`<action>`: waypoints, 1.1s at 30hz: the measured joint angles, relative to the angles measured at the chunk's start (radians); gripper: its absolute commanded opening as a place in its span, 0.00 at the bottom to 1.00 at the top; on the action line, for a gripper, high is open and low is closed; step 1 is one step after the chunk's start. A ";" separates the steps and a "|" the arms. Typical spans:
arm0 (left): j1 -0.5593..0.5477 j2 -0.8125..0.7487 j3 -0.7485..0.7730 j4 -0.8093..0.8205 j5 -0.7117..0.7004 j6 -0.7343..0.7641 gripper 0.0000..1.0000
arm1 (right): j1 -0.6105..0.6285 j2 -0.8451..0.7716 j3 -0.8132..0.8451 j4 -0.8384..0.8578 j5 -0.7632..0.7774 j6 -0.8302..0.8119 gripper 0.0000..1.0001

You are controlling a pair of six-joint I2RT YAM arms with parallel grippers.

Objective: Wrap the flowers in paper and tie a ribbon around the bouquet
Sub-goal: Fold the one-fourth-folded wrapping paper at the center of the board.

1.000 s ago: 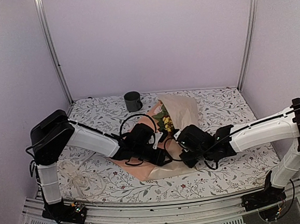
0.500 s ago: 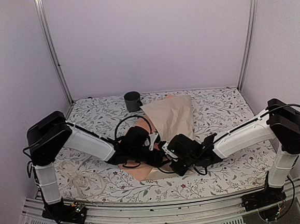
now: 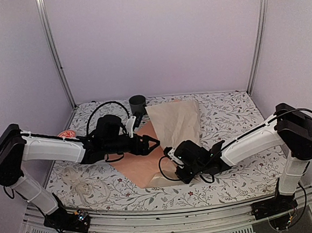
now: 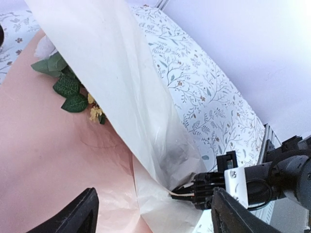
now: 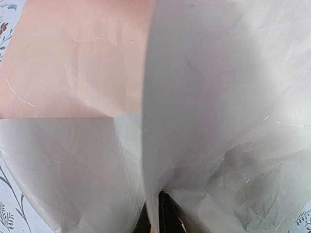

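The paper (image 3: 144, 168) lies peach face up, and its cream flap (image 3: 175, 120) is folded over the flowers. In the top view the flowers are hidden. From the left wrist, green leaves and yellow blossoms of the flowers (image 4: 73, 92) peek out under the flap (image 4: 121, 82). My right gripper (image 3: 173, 166) is shut on the paper's folded edge, and the paper (image 5: 204, 97) fills its own view around the dark fingertips (image 5: 163, 216). My left gripper (image 3: 151, 144) hangs open over the peach sheet with nothing between its fingers (image 4: 73, 216). The ribbon (image 3: 80, 182) lies bunched at the front left.
A dark mug (image 3: 137, 103) stands at the back of the floral tablecloth (image 3: 236, 110), just behind the paper. The left arm stretches across the left half of the table. Metal frame posts rise at the back corners.
The left gripper opened and drew back to the left, away from the flowers. The right gripper carried the paper's edge leftward, so the cream flap now covers the flowers.
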 measured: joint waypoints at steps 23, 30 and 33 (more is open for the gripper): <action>0.040 0.354 0.164 0.092 0.082 -0.075 0.00 | -0.002 -0.065 0.040 -0.142 -0.034 -0.051 0.58; 0.071 0.480 0.152 0.138 0.097 -0.055 0.00 | -0.029 -0.459 -0.073 -0.176 -0.235 -0.045 0.75; 0.073 0.485 0.150 0.156 0.106 -0.055 0.00 | -0.101 -0.594 -0.138 -0.128 -0.347 -0.016 0.71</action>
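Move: About 4 cm to the left hand's right, 3 cm ahead and 6 cm below is the raised free edge of the wrapping paper, with the yellow flowers roughly 14 cm ahead, 10 cm to the right and 11 cm below that hand. The right fingers already pinch the paper's near fold down at the board; from them, the free edge stands some 9 cm ahead, 7 cm left and 6 cm higher. Reaching right, down and a little forward with open fingers, the left hand shuts on the raised paper edge, then draws it about 6 cm down to the board with a small swing left and forward, tipping some 10 degrees. The right hand keeps the near fold pinched until that grip is made, then opens, lets go and lifts off about 15 cm, drawing slightly back and right. ##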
